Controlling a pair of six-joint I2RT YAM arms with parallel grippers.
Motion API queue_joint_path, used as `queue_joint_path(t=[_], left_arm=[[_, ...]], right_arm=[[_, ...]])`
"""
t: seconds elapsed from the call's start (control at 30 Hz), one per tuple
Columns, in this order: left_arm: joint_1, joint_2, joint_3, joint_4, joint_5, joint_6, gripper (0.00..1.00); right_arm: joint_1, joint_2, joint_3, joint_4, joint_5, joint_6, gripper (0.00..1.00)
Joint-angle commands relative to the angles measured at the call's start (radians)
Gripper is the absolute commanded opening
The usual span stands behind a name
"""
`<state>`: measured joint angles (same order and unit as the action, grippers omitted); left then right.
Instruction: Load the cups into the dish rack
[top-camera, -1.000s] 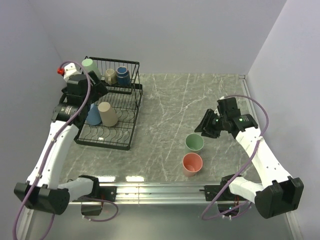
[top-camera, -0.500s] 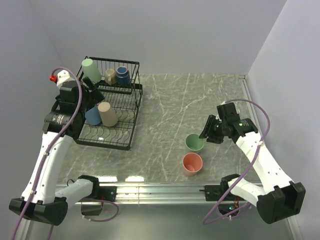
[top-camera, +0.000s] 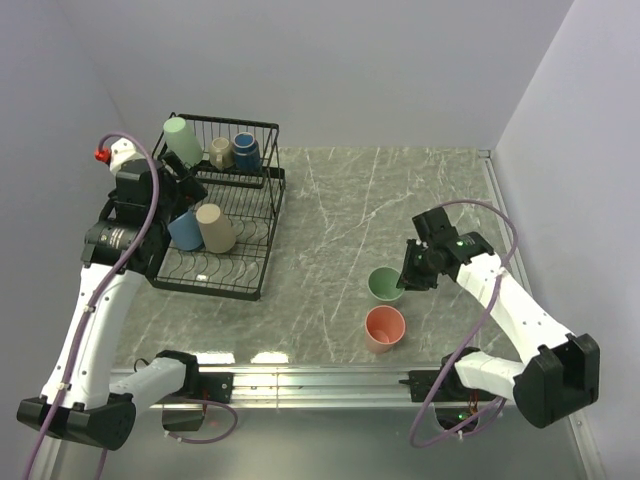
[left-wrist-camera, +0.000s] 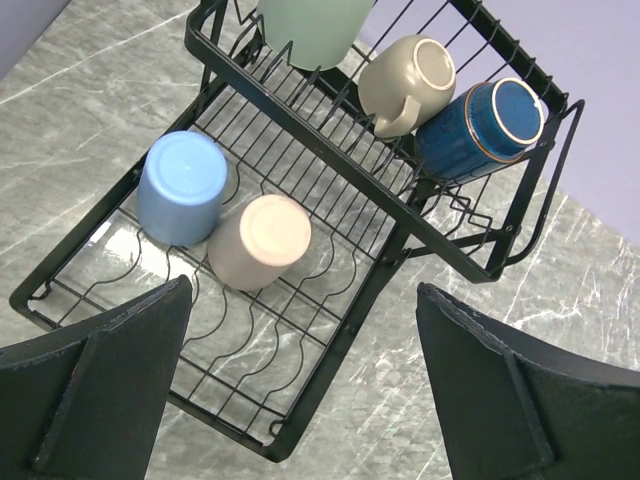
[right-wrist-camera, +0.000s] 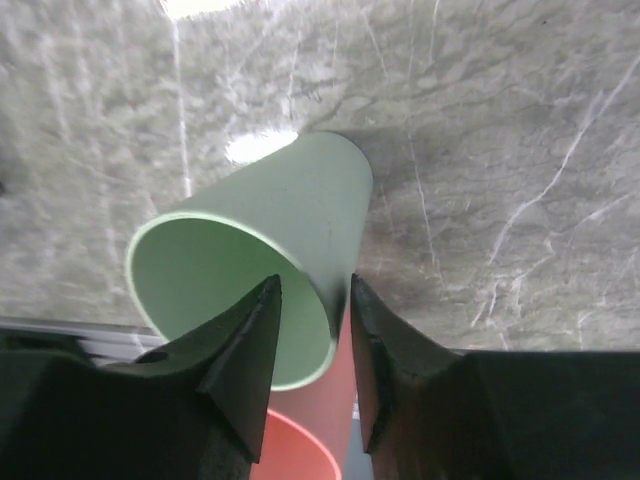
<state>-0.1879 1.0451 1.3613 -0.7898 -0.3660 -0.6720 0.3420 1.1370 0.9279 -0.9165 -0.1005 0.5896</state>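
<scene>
A pale green cup (top-camera: 387, 285) (right-wrist-camera: 300, 220) stands upright on the table, with a salmon cup (top-camera: 385, 327) (right-wrist-camera: 290, 450) just in front of it. My right gripper (top-camera: 403, 283) (right-wrist-camera: 312, 285) straddles the green cup's right rim, one finger inside and one outside, with a gap still left between them. The black wire dish rack (top-camera: 255, 200) (left-wrist-camera: 340, 330) holds a pale green tumbler (top-camera: 182, 138) (left-wrist-camera: 315, 30), a beige mug (top-camera: 221, 152) (left-wrist-camera: 405, 80), a dark-blue cup (top-camera: 246, 152) (left-wrist-camera: 480, 125), a light blue cup (top-camera: 186, 230) (left-wrist-camera: 182, 188) and a beige tumbler (top-camera: 214, 227) (left-wrist-camera: 262, 240). My left gripper (top-camera: 185, 190) (left-wrist-camera: 303, 290) hangs open above the rack, empty.
The rack stands at the table's far left, near the left wall. Grey marble tabletop (top-camera: 330, 220) lies between the rack and the two standing cups. A metal rail (top-camera: 320, 380) runs along the near edge.
My right gripper moved left and down onto the green cup's rim, its jaws narrowing. The left arm drew back from the rack, leaving the pale green tumbler in the upper tier.
</scene>
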Motion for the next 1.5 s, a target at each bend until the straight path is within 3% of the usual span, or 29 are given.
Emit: queue_joint_path(t=[0.0, 0.17, 0.4, 0.5, 0.73, 0.77, 0.83, 0.93, 1.2, 1.33, 1.47], left_arm=[[-0.004, 0.001, 0.050, 0.014, 0.010, -0.009, 1.00], [-0.002, -0.010, 0.045, 0.011, 0.013, -0.001, 0.99], [-0.004, -0.020, 0.044, 0.038, 0.081, 0.015, 0.99], [-0.004, -0.037, 0.022, 0.108, 0.200, 0.041, 0.99], [-0.002, -0.063, -0.025, 0.306, 0.631, 0.000, 0.99], [0.001, -0.066, -0.034, 0.402, 0.767, -0.047, 0.99], [0.021, -0.062, -0.086, 0.536, 0.914, -0.128, 0.99], [0.030, -0.053, -0.224, 0.889, 1.105, -0.354, 0.99], [0.033, -0.014, -0.488, 1.485, 1.223, -0.756, 1.00], [0.033, 0.003, -0.551, 1.659, 1.225, -0.894, 0.99], [0.027, 0.021, -0.553, 1.707, 1.237, -0.923, 0.99]], right_arm=[[0.029, 0.017, 0.003, 0.033, 0.058, -0.001, 0.24], [0.032, 0.029, 0.041, 0.022, 0.074, -0.004, 0.00], [0.032, 0.061, 0.268, -0.030, 0.053, -0.007, 0.00], [0.031, 0.079, 0.417, -0.016, -0.040, 0.012, 0.00], [0.029, 0.170, 0.719, -0.047, -0.224, 0.082, 0.00], [0.028, 0.170, 0.742, -0.029, -0.263, 0.088, 0.00], [0.026, 0.161, 0.738, 0.057, -0.397, 0.130, 0.00], [0.028, 0.147, 0.706, 0.189, -0.507, 0.214, 0.00], [0.028, 0.109, 0.582, 0.524, -0.691, 0.410, 0.00], [0.028, 0.107, 0.545, 0.580, -0.705, 0.444, 0.00], [0.034, 0.107, 0.517, 0.626, -0.711, 0.472, 0.00]])
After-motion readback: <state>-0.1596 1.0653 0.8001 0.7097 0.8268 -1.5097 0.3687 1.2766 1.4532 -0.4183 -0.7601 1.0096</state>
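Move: Just left of the right hand stands the green cup, its right-hand wall already between the fingers and its middle some 4 cm to the left and 5 cm below. The red cup is about 9 cm back and 4 cm left of that hand. From the empty left hand the green cup lies roughly 42 cm right, 10 cm back and 26 cm below; the tan cup in the rack is some 5 cm right, 2 cm ahead and 24 cm below. Pinching shut on the green cup's wall, the right hand lifts about 28 cm and carries the cup some 14 cm left, slightly forward, rolling from pointing down towards pointing left, so the cup tips over. The left hand, wide open, swings about 18 cm right towards the cup's bottom, rises somewhat and turns sharply clockwise and rolls to face it. ##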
